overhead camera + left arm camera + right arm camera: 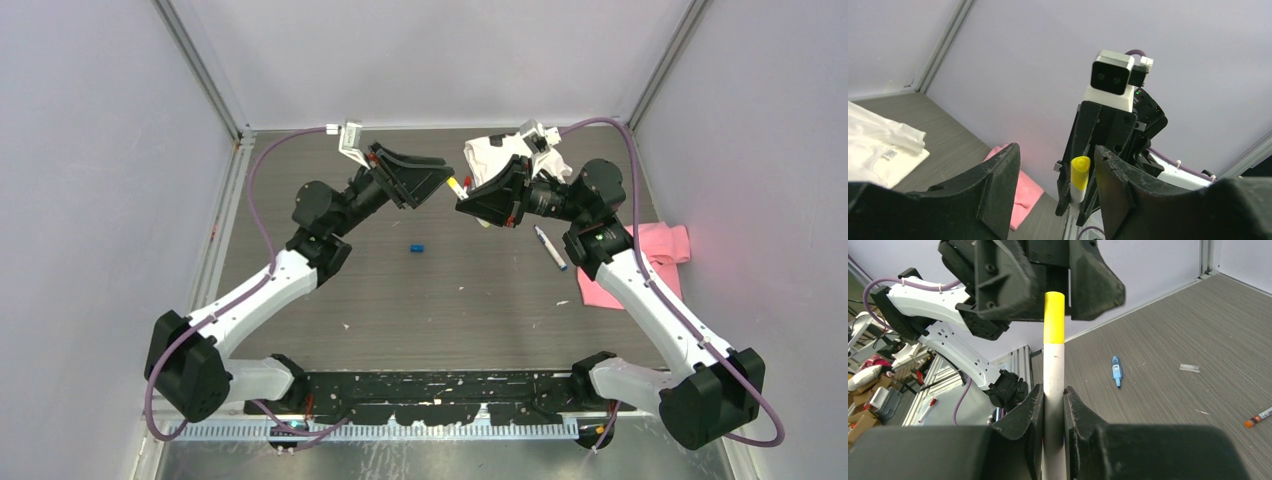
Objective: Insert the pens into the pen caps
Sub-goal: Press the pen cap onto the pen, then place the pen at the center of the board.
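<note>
My right gripper (1054, 395) is shut on a white pen (1054, 375) held upright in mid-air. A yellow pen cap (1054, 317) sits on the pen's top end. My left gripper (1058, 167) faces it with its jaws apart and the yellow cap (1080, 172) between them, close to the right finger (1120, 190) and well clear of the left one. From above, both grippers meet over the far middle of the table around the yellow cap (453, 184). A blue cap (417, 247) lies on the table below them. Another pen (550, 248) lies by the right arm.
A white cloth (495, 152) lies at the back behind the right gripper. A pink cloth (655, 250) lies at the right edge. An orange-tipped pen (1258, 417) and a small clear piece (1190, 368) lie on the grey table (440, 310). Walls enclose three sides.
</note>
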Robot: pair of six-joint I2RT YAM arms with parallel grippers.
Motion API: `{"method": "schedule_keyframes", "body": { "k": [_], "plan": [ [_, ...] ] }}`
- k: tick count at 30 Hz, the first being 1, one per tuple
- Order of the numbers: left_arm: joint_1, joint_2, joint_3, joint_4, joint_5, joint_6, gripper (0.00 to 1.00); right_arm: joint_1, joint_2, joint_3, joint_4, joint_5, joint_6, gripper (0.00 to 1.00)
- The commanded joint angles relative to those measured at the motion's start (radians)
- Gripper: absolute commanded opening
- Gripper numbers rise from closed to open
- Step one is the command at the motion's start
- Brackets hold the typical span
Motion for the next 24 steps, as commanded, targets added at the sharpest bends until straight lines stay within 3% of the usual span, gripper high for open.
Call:
{"method": "schedule_keyframes", "body": {
  "k": [1,4,6,8,9,13,18,24],
  "plan": [
    [0.001,0.01,0.045,0.059,0.03,-0.027,0.53,-0.002,-0.003,0.033,0.02,-0.013,-0.005,0.01],
    [0.001,0.021,0.046,0.082,0.043,-0.04,0.43,-0.003,0.004,0.034,0.019,-0.011,-0.003,0.01],
    [0.001,0.032,0.049,0.093,0.061,-0.05,0.27,-0.002,0.008,0.038,0.019,-0.008,-0.002,0.01],
    [0.001,0.041,0.051,0.107,0.089,-0.054,0.04,-0.004,0.013,0.043,0.018,-0.005,-0.001,0.01],
    [0.001,0.048,0.048,0.115,0.109,-0.061,0.01,-0.002,0.014,0.047,0.018,0.001,0.005,0.01],
    [-0.011,0.062,0.02,0.127,0.188,-0.061,0.01,-0.006,0.024,0.067,0.025,0.035,0.032,0.01],
    [-0.027,0.07,-0.063,0.081,0.278,-0.076,0.01,-0.02,0.06,0.103,0.186,0.037,0.193,0.01],
    [-0.079,0.061,-0.1,-0.079,0.266,0.001,0.0,-0.022,0.084,0.178,0.045,0.073,0.051,0.01]
  ]
}}
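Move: The yellow pen cap, on the pen standing in the right hand's grip, is just off the left fingertips: from the left hand about 1 cm back, 2 cm right and 2 cm below; from the right hand some 2 cm ahead, 2 cm left and 3 cm up. Far below on the table, roughly 42 cm under the left hand, the loose blue cap lies about 4 cm ahead and 6 cm left of it, the white cloth some 22 cm ahead and 16 cm right. Edging about 1 cm to the right and then sinking about 1 cm, the left hand closes its half-open fingers almost shut at the yellow cap's end, nipping or pressing on it, with a slight clockwise turn. The right hand keeps its grip on the pen and tips down by some 8 degrees as it creeps forward. ##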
